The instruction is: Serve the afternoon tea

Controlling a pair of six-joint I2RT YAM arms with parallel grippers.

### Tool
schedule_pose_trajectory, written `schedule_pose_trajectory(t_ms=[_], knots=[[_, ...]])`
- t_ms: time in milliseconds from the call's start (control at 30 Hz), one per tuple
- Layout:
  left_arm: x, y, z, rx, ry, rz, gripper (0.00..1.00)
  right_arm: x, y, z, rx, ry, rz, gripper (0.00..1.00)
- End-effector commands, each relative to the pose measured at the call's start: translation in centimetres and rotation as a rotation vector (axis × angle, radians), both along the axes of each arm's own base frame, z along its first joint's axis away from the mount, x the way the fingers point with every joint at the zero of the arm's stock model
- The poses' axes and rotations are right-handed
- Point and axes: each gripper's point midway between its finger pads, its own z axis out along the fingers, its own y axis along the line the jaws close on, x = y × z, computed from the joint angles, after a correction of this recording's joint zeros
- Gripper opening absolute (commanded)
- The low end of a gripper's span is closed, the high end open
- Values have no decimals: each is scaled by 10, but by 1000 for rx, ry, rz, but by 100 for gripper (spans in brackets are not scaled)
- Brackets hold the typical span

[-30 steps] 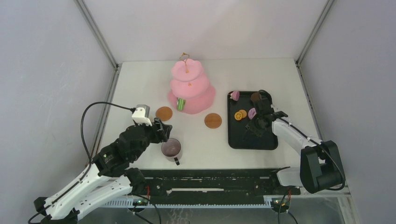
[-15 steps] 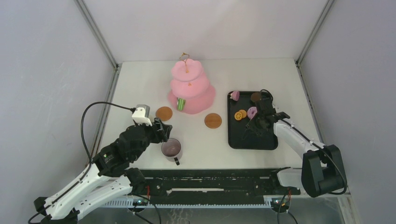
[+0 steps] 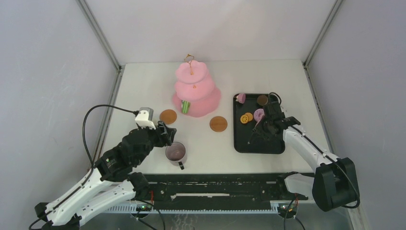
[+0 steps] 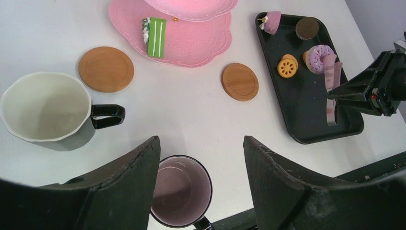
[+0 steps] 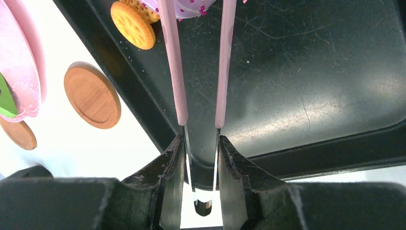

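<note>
The pink three-tier cake stand stands at the back centre, a green pastry on its bottom tier. Two round brown coasters lie in front of it. My left gripper is open above a dark mug with a pink inside. A second dark mug with a white inside sits to its left. My right gripper is shut on the pink-tipped tongs, whose tips flank a purple doughnut on the tray.
The black tray at the right also holds a yellow cookie, a brown cookie and a pink cake. A black rail runs along the near table edge. Grey walls enclose the table.
My right wrist has risen slightly with the tongs, their tips still by the purple doughnut. The left arm has not moved.
</note>
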Motion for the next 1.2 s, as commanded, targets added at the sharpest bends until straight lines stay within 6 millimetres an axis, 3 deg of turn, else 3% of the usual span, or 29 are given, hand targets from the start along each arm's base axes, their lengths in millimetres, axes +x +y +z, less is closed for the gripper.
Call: schedule_pose_trajectory(t_ms=[0, 367, 800, 1167], knots=[[2, 0, 24, -51, -54, 7, 69, 9, 12, 26, -5, -78, 37, 0], [-4, 12, 22, -63, -56, 29, 69, 20, 89, 55, -14, -115, 201, 0], [-15, 28, 21, -82, -62, 50, 69, 35, 188, 49, -24, -83, 381, 0], [-18, 33, 21, -73, -62, 52, 69, 56, 233, 46, -13, -73, 442, 0]])
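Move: The bare right part of the stand's bottom tier, where the donut is going, lies some 25 cm to the left and 10 cm ahead of the right hand, about 5 cm lower. The donut, already in its tongs, is 6 cm ahead and 1 cm left. The cookies sit 7 cm left and 4 ahead; the right coaster, 19 left and 2 ahead; the green cake slice, 33 left and 9 ahead. From the left hand that tier spot is roughly 16 cm ahead, 12 right. The pink donut, still pinched in the tongs, is swung off the tray by the right hand, which travels about 22 cm left and late on some 5 cm forward, over the right coaster to the stand. It arcs up 4 cm, then sinks slightly, turning some 25 degrees counter-clockwise with its grip unchanged. The open, empty left hand drifts about 3 cm left, slightly back. ##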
